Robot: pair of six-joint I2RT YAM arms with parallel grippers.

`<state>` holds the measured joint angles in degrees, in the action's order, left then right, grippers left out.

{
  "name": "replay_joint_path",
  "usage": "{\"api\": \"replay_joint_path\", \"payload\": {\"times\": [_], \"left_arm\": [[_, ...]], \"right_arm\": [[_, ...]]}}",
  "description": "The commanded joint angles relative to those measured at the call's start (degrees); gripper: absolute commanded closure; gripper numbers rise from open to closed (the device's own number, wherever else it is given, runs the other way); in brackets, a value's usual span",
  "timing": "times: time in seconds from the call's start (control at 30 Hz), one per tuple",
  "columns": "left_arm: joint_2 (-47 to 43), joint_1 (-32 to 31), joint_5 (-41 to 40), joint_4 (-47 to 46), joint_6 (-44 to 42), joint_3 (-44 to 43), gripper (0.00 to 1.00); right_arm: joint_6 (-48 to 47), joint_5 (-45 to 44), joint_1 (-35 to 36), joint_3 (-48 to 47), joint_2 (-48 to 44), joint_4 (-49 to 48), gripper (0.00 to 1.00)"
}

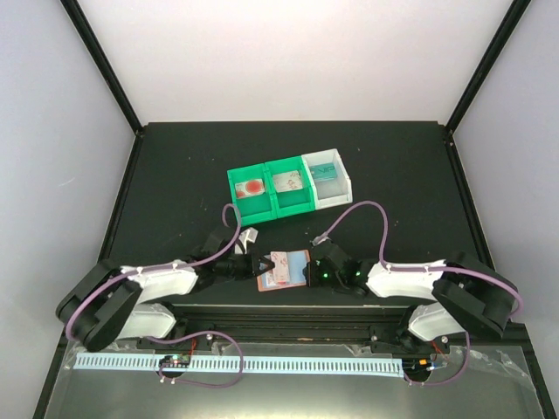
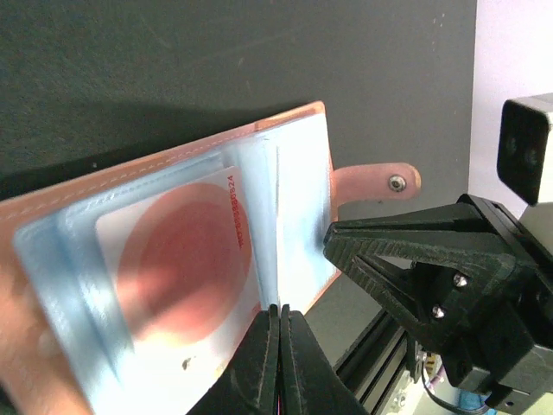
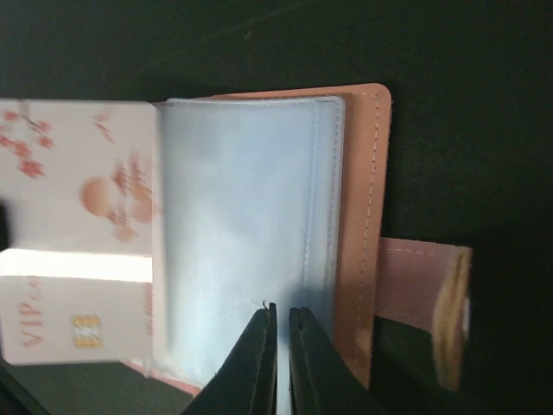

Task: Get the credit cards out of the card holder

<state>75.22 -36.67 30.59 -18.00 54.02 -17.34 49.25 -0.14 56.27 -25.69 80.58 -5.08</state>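
Note:
The card holder (image 1: 284, 269) lies open at the near table edge, salmon border (image 2: 130, 177) around pale blue pockets (image 3: 233, 225). A white credit card with a red disc (image 2: 173, 259) sits in a pocket in the left wrist view. In the right wrist view a pink blossom-print credit card (image 3: 78, 216) shows at the holder's left. My left gripper (image 2: 280, 309) is shut on a pale blue pocket leaf seen edge-on. My right gripper (image 3: 282, 309) is over the holder's right pocket, jaws almost touching. In the top view the left gripper (image 1: 260, 264) and right gripper (image 1: 310, 271) flank the holder.
Behind the holder stand two green trays (image 1: 238, 202) (image 1: 297, 205) and a white tray (image 1: 342, 188), each with a card inside. The holder's side tab (image 2: 376, 183) sticks out toward my right gripper's finger (image 2: 406, 251). The rail runs along the near edge.

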Motion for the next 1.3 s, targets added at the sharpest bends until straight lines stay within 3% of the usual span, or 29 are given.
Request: {"api": "replay_joint_path", "payload": {"times": [0.0,0.2,0.47,0.63,0.83,1.1,1.27], "left_arm": [[-7.1,0.5,-3.9,8.0,-3.0,-0.5,0.98],[-14.3,0.6,-1.6,17.6,-8.2,-3.5,0.98],[-22.1,0.6,10.5,22.6,-14.6,-5.5,0.99],[-23.4,0.6,17.1,28.1,-19.0,-8.6,0.98],[-25.9,0.5,25.3,28.2,-20.5,-8.6,0.98],[-27.2,0.3,29.8,26.9,-20.9,-7.5,0.98],[-28.4,0.2,32.4,24.4,-20.1,-6.6,0.98]], "right_arm": [[-4.3,-2.3,0.2,-1.9,-4.1,5.6,0.94],[-12.6,-3.1,0.2,-6.3,-11.7,13.1,0.89],[-24.5,4.7,0.2,-12.4,-20.5,22.5,0.82],[-26.7,13.4,0.1,-12.5,-26.0,24.3,0.80],[-27.5,21.8,0.1,-15.4,-28.2,29.8,0.71],[-26.7,25.3,-0.1,-15.0,-28.8,28.4,0.56],[-26.5,28.5,-1.3,-15.1,-26.7,27.5,0.55]]}}
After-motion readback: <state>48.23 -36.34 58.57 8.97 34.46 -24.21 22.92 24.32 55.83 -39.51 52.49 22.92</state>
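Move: The left fingers already pinch the floral card by its left edge, its middle about 2 cm right and 1 cm back of them. The right fingers, due to take it, are some 9 cm right, 3 back and 3 lower; from them the card lies roughly 7 cm left, 2 ahead, 2 above. The open card holder's middle is about 6 cm left of the right hand, straight ahead 0, a centimetre below; the green-and-white tray stands about 25 cm ahead, 5 left. Left lifts the pinched card 12 cm up and back; right rises 17 cm from the holder, opening halfway. ##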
